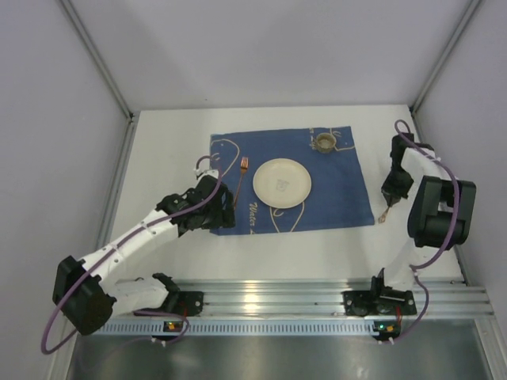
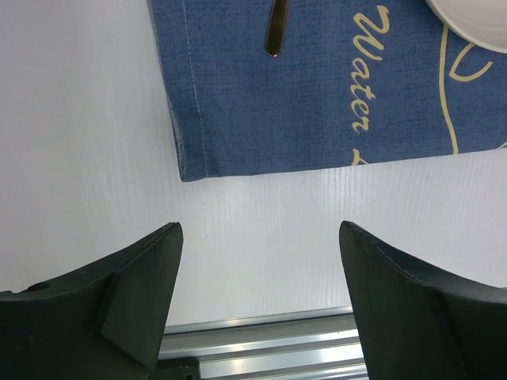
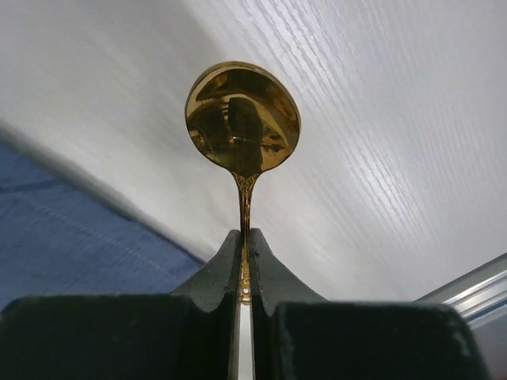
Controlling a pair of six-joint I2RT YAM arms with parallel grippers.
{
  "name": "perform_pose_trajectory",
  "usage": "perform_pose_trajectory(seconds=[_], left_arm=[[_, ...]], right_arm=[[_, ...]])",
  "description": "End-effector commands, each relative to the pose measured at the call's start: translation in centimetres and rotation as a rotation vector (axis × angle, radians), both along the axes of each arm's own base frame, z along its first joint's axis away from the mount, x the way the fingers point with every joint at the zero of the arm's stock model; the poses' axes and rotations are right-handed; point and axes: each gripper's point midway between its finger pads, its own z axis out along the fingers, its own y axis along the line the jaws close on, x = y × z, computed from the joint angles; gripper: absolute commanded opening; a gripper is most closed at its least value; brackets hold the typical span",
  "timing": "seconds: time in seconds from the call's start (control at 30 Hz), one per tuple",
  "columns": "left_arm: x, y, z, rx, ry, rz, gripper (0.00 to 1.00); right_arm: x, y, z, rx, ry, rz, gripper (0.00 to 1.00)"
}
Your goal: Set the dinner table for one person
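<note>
On the white dinner table [image 1: 166, 150] lies a blue cloth [image 1: 333, 190] carrying a cream plate [image 1: 282, 183], a gold fork [image 1: 244, 165] and a small cup [image 1: 324, 142]. My right gripper [image 1: 389, 196] hangs just past the cloth's right edge, shut on the handle of a gold spoon [image 1: 384, 214]. In the right wrist view the spoon [image 3: 242, 119] sticks out of the gripper [image 3: 244, 234], bowl forward, above the table [image 3: 380, 158]. My left gripper [image 1: 224, 212] is open over the cloth's near left corner. Nothing is between its fingers [image 2: 135, 293], and bare table [image 2: 79, 119] lies beneath.
A ribbed aluminium rail [image 1: 317, 297] runs along the near edge, also seen as the rail [image 2: 269, 348] in the left wrist view. Grey walls close in the table on three sides. The fork's handle end [image 2: 275, 28] and plate rim [image 2: 475, 20] lie on the cloth [image 2: 317, 87].
</note>
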Motion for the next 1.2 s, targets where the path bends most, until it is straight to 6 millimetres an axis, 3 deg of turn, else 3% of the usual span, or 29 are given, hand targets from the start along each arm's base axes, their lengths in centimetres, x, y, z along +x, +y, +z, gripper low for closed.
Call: perform_pose_trajectory(seconds=[0.0, 0.13, 0.2, 0.27, 0.37, 0.47, 0.57, 0.6, 0.63, 0.7, 0.77, 0.9, 0.97, 1.03, 1.17], left_arm=[[1.9, -2.5, 1.8, -0.078, -0.049, -0.037, 0.85], [3.1, -3.7, 2.8, -0.091, -0.058, -0.059, 0.85], [3.4, -4.2, 3.1, -0.095, -0.063, -0.074, 0.85], [3.8, -4.4, 3.7, -0.099, -0.075, -0.081, 0.85], [4.2, -4.3, 4.8, -0.083, -0.091, -0.083, 0.85], [4.5, -3.9, 6.2, -0.073, -0.124, -0.076, 0.86], [4.5, -3.3, 7.7, -0.077, -0.161, -0.062, 0.86], [4.4, -3.2, 7.9, -0.08, -0.166, -0.055, 0.86], [4.3, -3.0, 8.1, -0.08, -0.173, -0.047, 0.86], [3.8, -2.4, 8.6, -0.086, -0.178, -0.026, 0.86], [3.5, -1.9, 8.6, -0.081, -0.181, -0.01, 0.86], [2.8, -0.6, 8.7, -0.084, -0.201, 0.039, 0.86], [2.6, -0.1, 8.7, -0.081, -0.205, 0.054, 0.86], [2.5, 0.1, 8.8, -0.077, -0.21, 0.061, 0.86], [3.2, 0.3, 9.0, -0.056, -0.226, 0.072, 0.86]], right_arm=[[1.8, 0.1, 6.2, -0.105, -0.128, 0.064, 0.0], [2.7, 2.7, 9.4, -0.106, -0.205, 0.162, 0.0], [3.5, 6.4, 9.8, -0.058, -0.238, 0.267, 0.0], [4.2, 11.0, 9.7, 0.025, -0.279, 0.385, 0.0], [4.8, 15.7, 8.2, 0.093, -0.279, 0.494, 0.0], [5.8, 18.4, 6.3, 0.126, -0.259, 0.541, 0.0], [7.4, 19.9, 4.8, 0.127, -0.236, 0.58, 0.0], [8.5, 20.3, 5.2, 0.124, -0.256, 0.588, 0.0], [9.0, 20.5, 4.1, 0.118, -0.232, 0.595, 0.0], [10.5, 21.3, 4.4, 0.115, -0.249, 0.615, 0.0], [11.2, 21.3, 3.3, 0.097, -0.225, 0.621, 0.0], [13.1, 21.6, 3.1, 0.076, -0.228, 0.623, 0.0], [13.0, 21.4, 2.4, 0.06, -0.189, 0.621, 0.12], [13.2, 21.2, 2.7, 0.042, -0.188, 0.614, 0.38], [12.5, 21.0, 3.6, 0.043, -0.198, 0.611, 0.53]])
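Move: The right gripper still pinches the spoon, already clear of the table. Its place, the bare cloth to the right of the plate, lies about 14 cm ahead, 21 cm left and 4 cm below. The plate's middle is some 9 cm ahead, 34 cm left and 3 cm lower; the cup about 24 cm ahead, 21 cm left and 1 cm lower. From the left hand that place is roughly 20 cm ahead, 31 cm right and 11 cm down. Lift the right gripper with the spoon about 8 cm, swing it some 20 cm left over the cloth while turning it about 35 degrees counter-clockwise, then lower it and ease forward beside the plate. Open the fingers a few centimetres above the cloth to let the spoon go. Raise the empty, open left gripper about 9 cm, tipping its fingers slightly outward. ##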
